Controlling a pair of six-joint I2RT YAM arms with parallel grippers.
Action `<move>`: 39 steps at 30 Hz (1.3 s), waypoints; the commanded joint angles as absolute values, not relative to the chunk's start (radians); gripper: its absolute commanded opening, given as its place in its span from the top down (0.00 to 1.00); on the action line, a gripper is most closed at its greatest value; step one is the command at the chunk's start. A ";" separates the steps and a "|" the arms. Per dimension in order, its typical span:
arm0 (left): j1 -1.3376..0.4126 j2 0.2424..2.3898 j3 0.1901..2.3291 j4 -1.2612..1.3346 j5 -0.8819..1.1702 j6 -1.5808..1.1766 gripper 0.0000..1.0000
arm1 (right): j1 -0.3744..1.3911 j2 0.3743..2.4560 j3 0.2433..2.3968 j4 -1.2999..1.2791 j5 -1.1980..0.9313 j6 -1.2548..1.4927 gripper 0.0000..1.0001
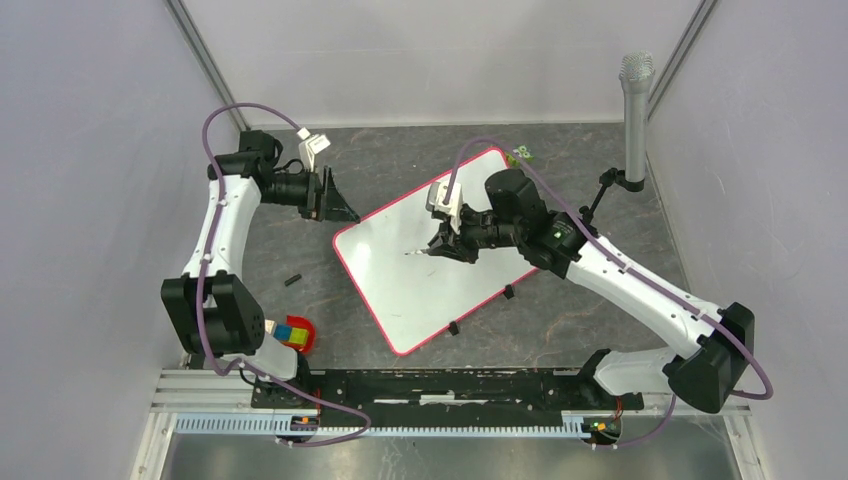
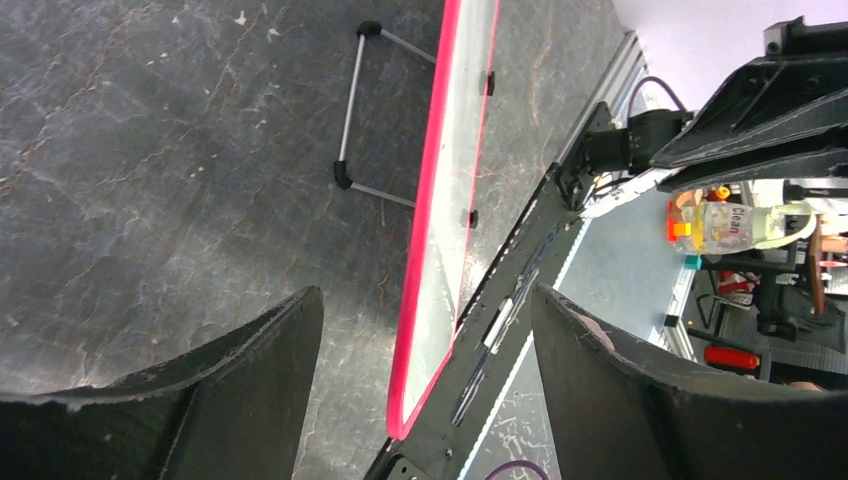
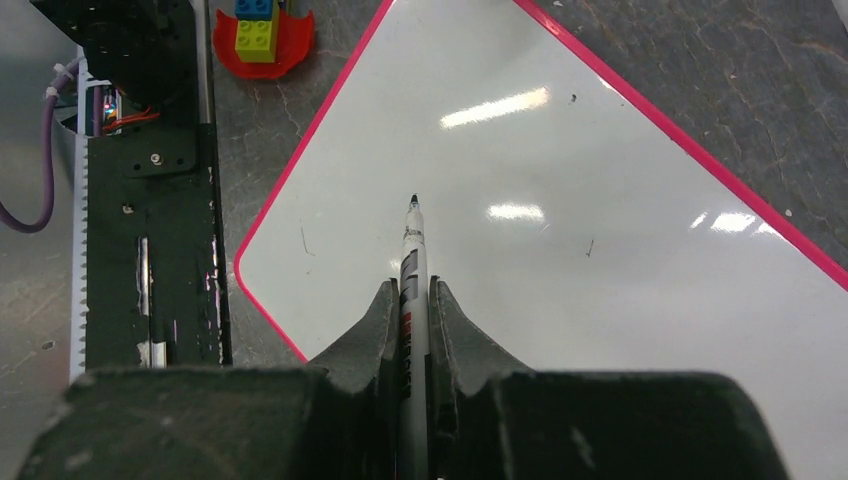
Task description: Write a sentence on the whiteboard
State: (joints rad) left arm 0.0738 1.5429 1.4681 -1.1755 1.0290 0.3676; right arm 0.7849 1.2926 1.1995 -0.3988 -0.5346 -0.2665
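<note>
The whiteboard point(image 1: 420, 295) stands tilted and turned at an angle on the dark table, its pink frame all round. Its white face point(image 3: 600, 250) carries no sentence, only a few tiny specks. My right gripper point(image 1: 446, 244) hovers over the board's middle, shut on a white marker point(image 3: 413, 250) whose black tip points at the board. Whether the tip touches the surface I cannot tell. My left gripper point(image 1: 343, 205) stands open and empty just left of the board's far-left corner. In the left wrist view the board point(image 2: 432, 230) appears edge-on between the open gripper point(image 2: 425, 292) fingers.
A red bowl point(image 1: 297, 336) with coloured bricks sits near the left arm's base. A small black piece point(image 1: 292, 280) lies on the table left of the board. A microphone point(image 1: 636, 110) on a stand rises at the back right. The black base rail point(image 1: 450, 385) runs along the near edge.
</note>
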 commanded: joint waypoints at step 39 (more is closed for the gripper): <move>0.017 1.576 1.450 -1.184 1.112 0.427 0.47 | 0.947 1.440 1.347 -0.222 -0.365 -0.193 1.00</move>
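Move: The right hand, holding the marker above the board, has the whiteboard's upper-left corner about 18 cm to its left, 2 cm ahead and roughly 9 cm below; the board's middle is nearly under it, some 2 cm to the right and 15 cm down. From the left hand that corner is about 5 cm left, 4 cm back and 6 cm below; a small black stick lies some 12 cm back, 15 cm left and 23 cm down on the table. Leftward over the whiteboard towards its upper-left corner, the right hand carries the marker about 5 cm, drifting back slightly and then forward again, rising and dipping by less than a centimetre, its grip unchanged and the wrist nearly still. No contact of the tip can be made out. The left hand edges some 2 cm right beside the board's upper edge, its wide-open fingers closing about a third of the way. ##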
